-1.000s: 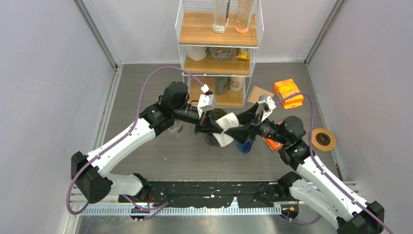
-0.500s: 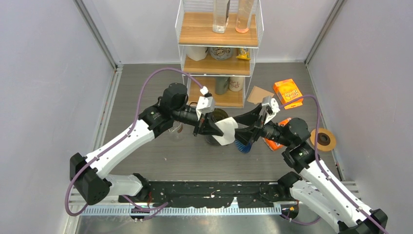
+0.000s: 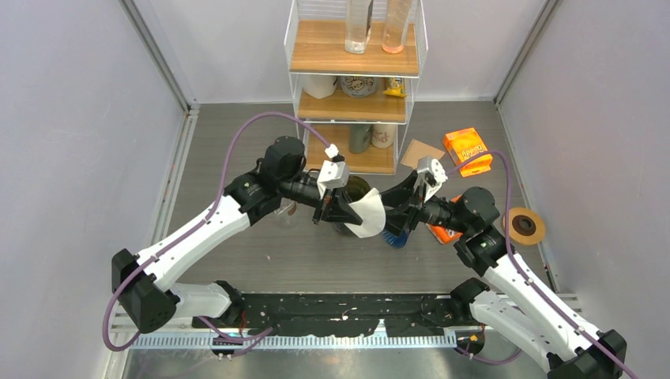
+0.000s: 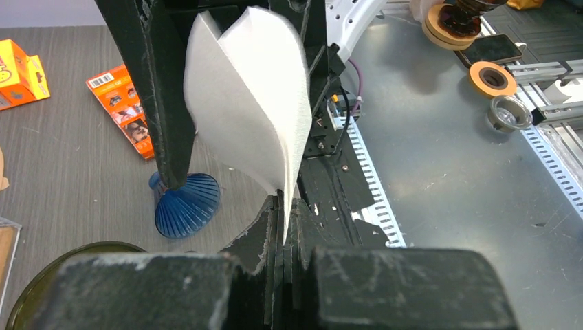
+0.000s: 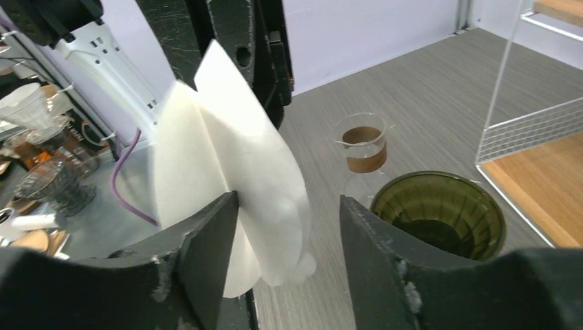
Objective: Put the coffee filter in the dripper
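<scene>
My left gripper [image 3: 341,212] [image 4: 283,206] is shut on the pointed end of a white paper coffee filter [image 3: 367,213] [image 4: 254,103], holding it in the air between the two arms. The filter's folded layers fan apart in the right wrist view [image 5: 234,179]. My right gripper [image 3: 395,215] [image 5: 289,206] is open around the filter's far edge; the paper lies against one finger, with a gap to the other. The olive-green ribbed dripper [image 3: 355,187] [image 5: 436,210] stands mouth up just behind and below the filter, partly hidden by it.
A blue ribbed cone [image 3: 393,235] [image 4: 185,205] sits under the right gripper. A glass carafe with a brown band [image 5: 363,148] stands left of the dripper. A wire shelf rack [image 3: 355,87] is behind; an orange box [image 3: 468,150], orange packet [image 4: 127,110] and tape roll [image 3: 523,226] lie right.
The right gripper's jaws have narrowed around the filter's edge. The left gripper has kept its hold and held the filter roughly in place, over the dripper.
</scene>
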Available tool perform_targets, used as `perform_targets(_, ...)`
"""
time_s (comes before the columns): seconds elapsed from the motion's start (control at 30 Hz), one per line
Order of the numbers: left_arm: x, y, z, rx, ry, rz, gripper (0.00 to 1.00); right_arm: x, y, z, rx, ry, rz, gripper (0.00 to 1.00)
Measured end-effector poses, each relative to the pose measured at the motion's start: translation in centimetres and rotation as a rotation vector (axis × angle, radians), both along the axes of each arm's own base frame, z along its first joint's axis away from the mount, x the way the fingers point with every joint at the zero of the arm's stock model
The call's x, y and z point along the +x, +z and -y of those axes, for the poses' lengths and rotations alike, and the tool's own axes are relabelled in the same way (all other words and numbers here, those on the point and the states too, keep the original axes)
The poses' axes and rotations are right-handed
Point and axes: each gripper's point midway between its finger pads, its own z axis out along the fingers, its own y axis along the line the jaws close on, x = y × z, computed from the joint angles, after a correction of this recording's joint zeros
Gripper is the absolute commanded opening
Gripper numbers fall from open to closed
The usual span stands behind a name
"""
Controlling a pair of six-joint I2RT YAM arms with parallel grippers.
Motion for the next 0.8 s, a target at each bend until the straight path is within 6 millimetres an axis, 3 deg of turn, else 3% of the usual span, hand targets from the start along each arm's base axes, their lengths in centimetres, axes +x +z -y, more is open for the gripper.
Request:
perform_targets(0.37, -0.4, -0.3, 0.0, 0.01, -0.014, 0.004, 0.0, -2.6, 0.7, -0.7, 0.009, 0.133, 0.046, 0.51)
perform_targets(0.57, -0.4, -0.3, 0.0, 0.01, -0.015, 0.004, 0.0, -2.8, 1.3, -0.5, 0.019, 0.124, 0.066, 0.33)
perform_targets(0.73, -0.4, -0.3, 0.0, 0.009, -0.016, 0.004, 0.0, -2.6, 1.1, -0.6, 0.012, 0.124, 0.054, 0.07)
perform_targets(0.8, -0.4, -0.3, 0.0, 0.009, -0.016, 0.004, 0.0, -2.6, 1.2, -0.8, 0.011, 0.131, 0.044, 0.05)
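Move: The coffee filter, already pinched by the left gripper, has its middle about 4 cm to the right of the left hand and 1 cm back, at its height. From the open right hand, the filter's middle is some 4 cm left and 3 cm back, level with it. From the right hand, the dripper on its carafe stands about 10 cm ahead, 9 cm left and 12 cm down; the blue cone is roughly 8 cm ahead, 6 cm right and 25 cm down. Bring the right gripper back about 2.5 cm and up about 1 cm, swinging it some 8 degrees counter-clockwise, so the filter's near edge comes between its half-open fingers. Then hold it there and close the fingers nearly shut, pinching that edge. Keep the left gripper shut on the opposite side, almost still. ##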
